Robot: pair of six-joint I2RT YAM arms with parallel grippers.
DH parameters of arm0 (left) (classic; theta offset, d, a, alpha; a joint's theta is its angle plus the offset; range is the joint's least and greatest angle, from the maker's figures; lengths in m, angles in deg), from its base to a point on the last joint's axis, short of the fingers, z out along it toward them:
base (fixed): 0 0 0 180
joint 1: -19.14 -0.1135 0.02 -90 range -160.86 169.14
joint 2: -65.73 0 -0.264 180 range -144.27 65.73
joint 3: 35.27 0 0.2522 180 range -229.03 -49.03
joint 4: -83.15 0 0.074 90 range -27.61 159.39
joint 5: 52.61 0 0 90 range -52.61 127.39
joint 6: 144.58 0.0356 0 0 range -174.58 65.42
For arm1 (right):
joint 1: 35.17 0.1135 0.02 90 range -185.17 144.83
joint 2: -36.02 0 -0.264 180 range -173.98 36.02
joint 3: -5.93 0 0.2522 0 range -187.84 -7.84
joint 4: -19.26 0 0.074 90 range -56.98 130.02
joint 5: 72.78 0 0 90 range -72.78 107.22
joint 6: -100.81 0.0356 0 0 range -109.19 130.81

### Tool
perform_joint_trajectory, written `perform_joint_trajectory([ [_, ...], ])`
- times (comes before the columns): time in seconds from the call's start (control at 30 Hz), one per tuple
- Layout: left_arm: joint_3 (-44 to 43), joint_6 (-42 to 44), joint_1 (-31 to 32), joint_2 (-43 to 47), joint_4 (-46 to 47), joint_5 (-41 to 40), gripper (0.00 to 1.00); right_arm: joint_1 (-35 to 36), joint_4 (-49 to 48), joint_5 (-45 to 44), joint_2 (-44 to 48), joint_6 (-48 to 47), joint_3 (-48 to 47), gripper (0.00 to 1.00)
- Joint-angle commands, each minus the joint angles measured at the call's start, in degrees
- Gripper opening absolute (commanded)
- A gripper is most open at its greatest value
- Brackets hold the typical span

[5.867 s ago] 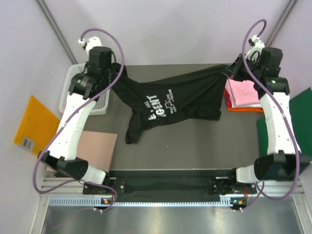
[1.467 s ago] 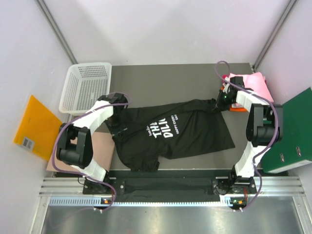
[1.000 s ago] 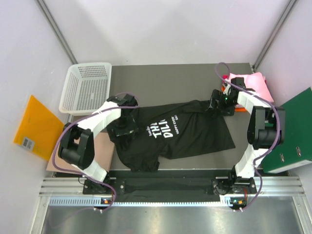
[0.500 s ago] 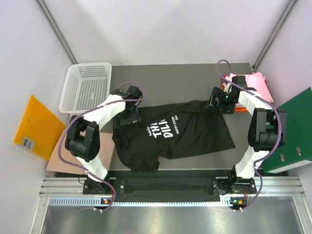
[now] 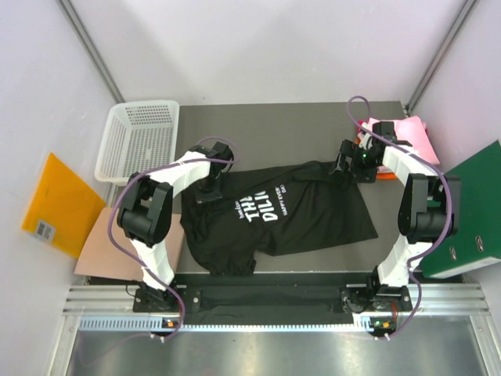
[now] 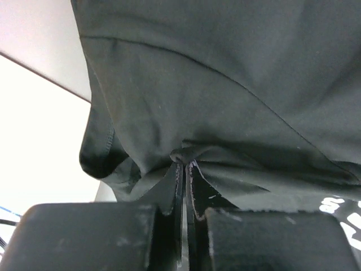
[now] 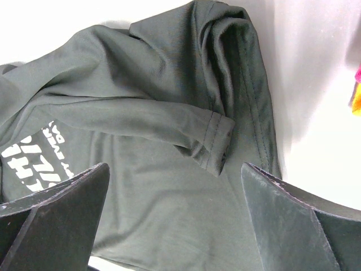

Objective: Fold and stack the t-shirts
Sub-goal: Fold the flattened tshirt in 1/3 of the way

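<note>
The black t-shirt point(image 5: 274, 211) with white lettering lies spread and creased across the table's middle. My left gripper point(image 5: 210, 190) is at its upper left part; in the left wrist view this gripper point(image 6: 184, 165) is shut on a pinched fold of the black cloth point(image 6: 225, 101). My right gripper point(image 5: 345, 167) hovers over the shirt's upper right corner. It is open point(image 7: 175, 169), with a sleeve cuff point(image 7: 217, 141) lying between and ahead of its fingers, untouched. A folded stack with a pink t-shirt point(image 5: 405, 130) on top and an orange edge point(image 5: 383, 176) sits at the right.
A white mesh basket point(image 5: 138, 141) stands at the back left. A green folder point(image 5: 463, 210) lies off the right edge, a yellow envelope point(image 5: 58, 204) off the left. A brown board point(image 5: 117, 244) lies at the front left beside the left arm.
My left gripper came down to the shirt's upper left part and shut on a fold of cloth. The right gripper opened over the sleeve.
</note>
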Motion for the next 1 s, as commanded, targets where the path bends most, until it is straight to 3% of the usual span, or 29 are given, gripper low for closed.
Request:
perform_joint_trajectory([
  [0.0,-2.41,0.24,0.00,3.82,1.02,-0.49,0.00,-0.27,-1.22,0.69,2.44,0.02,-1.77,1.00],
  [0.2,-1.19,2.44,2.46,12.70,1.37,5.30,0.00,-0.27,-1.40,-0.53,2.35,-0.33,-1.16,1.00],
  [0.5,6.81,-1.08,6.95,14.47,-7.33,5.40,0.00,-0.35,-0.52,-1.50,-0.99,0.37,-3.00,1.00],
  [0.57,8.39,-0.55,7.74,14.21,-8.02,5.84,0.16,-0.27,-0.43,-2.21,-1.69,0.80,-3.27,1.00],
  [0.6,8.40,-0.20,8.26,14.04,-8.29,5.32,0.55,-0.35,-0.52,-2.47,-1.87,0.89,-3.44,1.00],
  [0.63,8.05,0.24,9.22,13.95,-8.73,4.62,0.75,-0.27,-0.61,-2.99,-2.22,1.16,-3.44,0.99],
  [0.7,7.52,0.33,9.94,13.86,-10.23,2.07,0.99,-0.27,-1.14,-3.35,-3.18,1.59,-3.53,0.96],
  [0.8,6.20,1.56,9.94,13.86,-9.61,0.75,0.99,-0.36,-3.15,-3.44,-4.59,2.47,-3.53,0.84],
  [0.97,3.21,1.74,9.94,10.88,-9.00,1.53,0.99,-0.27,-6.14,0.08,-5.73,4.50,-3.53,0.53],
])
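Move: The left hand already pinches the left sleeve; its laying-down spot on the shirt is about 8 cm back, 2 cm right and 1 cm below. From that hand the white print lies some 13 cm right and 3 cm back. The right hand hangs open over the right sleeve's cuff, roughly 2 cm ahead, not off to either side, and 4 cm below; the folded clothes stand about 13 cm right and 5 cm ahead of it. Left lifts the sleeve, carries it about 8 cm back and releases; right sinks 2.5 cm over its cuff, closing partway. ##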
